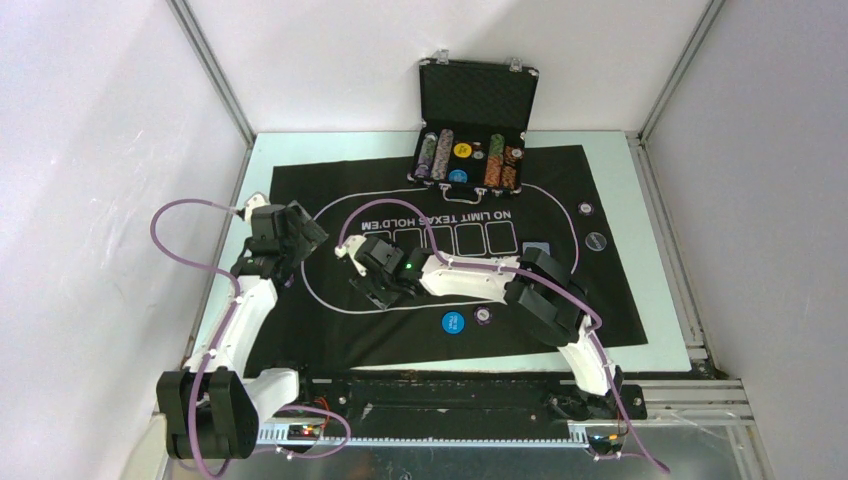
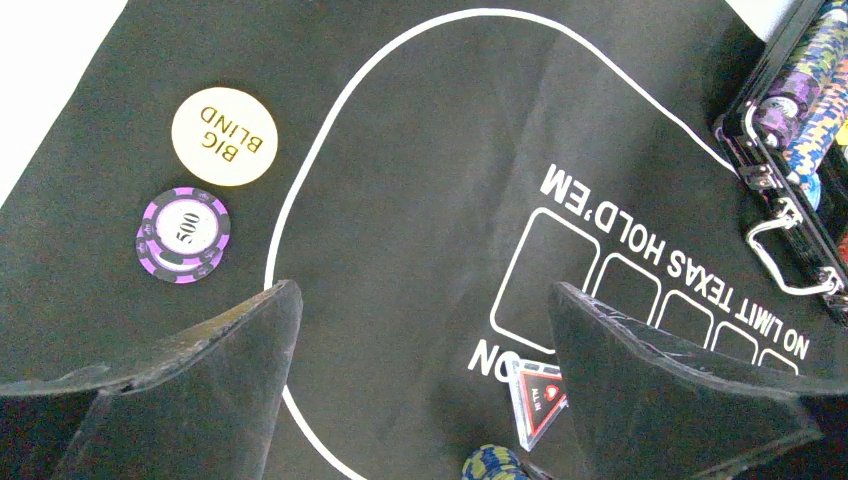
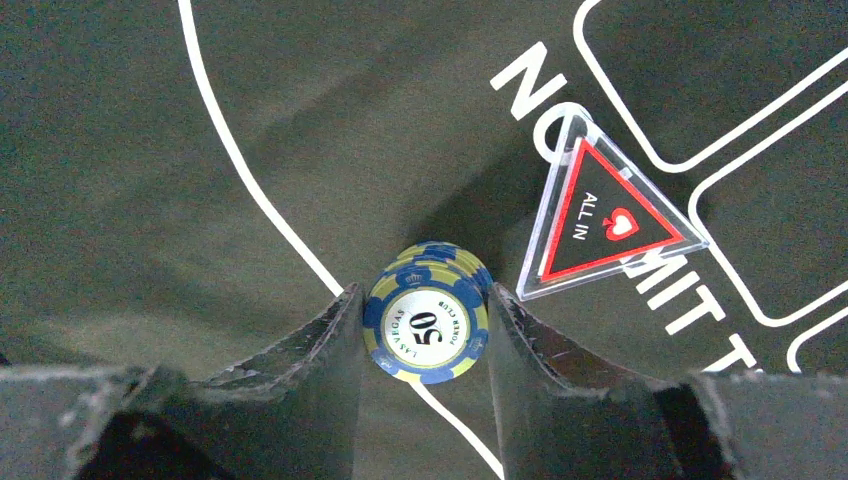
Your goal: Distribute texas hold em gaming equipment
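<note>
My right gripper is shut on a small stack of blue-and-yellow "50" chips, held just above the black felt mat over its white oval line. A clear triangular "ALL IN" marker lies on the mat just right of the stack. My left gripper hangs open over bare felt with nothing between its fingers. Left of it lie a cream "BIG BLIND" button and a purple 500 chip. From above, both grippers hover over the mat's left half.
The open black case stands at the mat's far edge with rows of chips and round buttons inside. A blue button and a purple chip lie near the front. Two more chips lie on the right.
</note>
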You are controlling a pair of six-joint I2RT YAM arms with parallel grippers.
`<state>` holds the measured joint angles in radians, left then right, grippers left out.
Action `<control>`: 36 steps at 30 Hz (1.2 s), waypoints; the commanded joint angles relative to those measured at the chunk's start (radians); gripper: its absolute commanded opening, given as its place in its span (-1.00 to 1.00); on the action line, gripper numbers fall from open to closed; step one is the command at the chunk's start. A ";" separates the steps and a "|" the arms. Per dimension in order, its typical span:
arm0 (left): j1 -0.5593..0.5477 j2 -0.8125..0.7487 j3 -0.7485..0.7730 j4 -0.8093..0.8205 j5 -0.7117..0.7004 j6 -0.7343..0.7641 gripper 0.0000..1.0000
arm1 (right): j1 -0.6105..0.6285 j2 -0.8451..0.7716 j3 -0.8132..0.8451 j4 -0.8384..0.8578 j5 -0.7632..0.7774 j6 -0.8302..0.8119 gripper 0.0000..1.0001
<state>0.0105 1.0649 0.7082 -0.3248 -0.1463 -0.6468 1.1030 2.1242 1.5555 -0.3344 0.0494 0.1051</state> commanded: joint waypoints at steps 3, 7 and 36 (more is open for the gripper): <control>-0.004 -0.024 -0.004 0.009 -0.017 -0.004 1.00 | -0.005 -0.096 0.013 0.029 0.021 0.022 -0.58; -0.003 -0.034 -0.007 0.007 -0.021 -0.005 0.99 | -0.027 -0.160 -0.014 0.042 0.026 0.036 -0.59; -0.003 -0.046 -0.007 0.003 -0.038 -0.004 0.99 | -1.041 -0.439 -0.379 -0.093 0.025 0.185 -0.73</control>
<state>0.0105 1.0443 0.7082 -0.3271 -0.1551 -0.6476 0.1432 1.6611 1.1671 -0.4854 0.1234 0.2607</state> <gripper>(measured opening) 0.996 0.458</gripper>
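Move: The right hand, already gripping a blue-and-yellow 50 chip, is bound for the purple chip on the far right, some 46 cm to its right, 22 cm ahead and 3 cm lower. The dealer button lies about 48 cm right and 14 cm ahead, the card deck 35 cm right and 9 cm ahead, and the remaining 50 stack straight underneath, 2 cm down. From the left hand, the purple chip is about 61 cm right, 12 cm ahead and 13 cm down. Upward first, the right hand lifts away from the stack by some 10 cm, then swings in a fast arc about 42 cm right and 15 cm forward, past the card deck towards the purple chip and dealer button, sinking again by half of that rise. The wrist turns clockwise roughly 65 degrees; the fingers keep their grip on the 50 chip. ##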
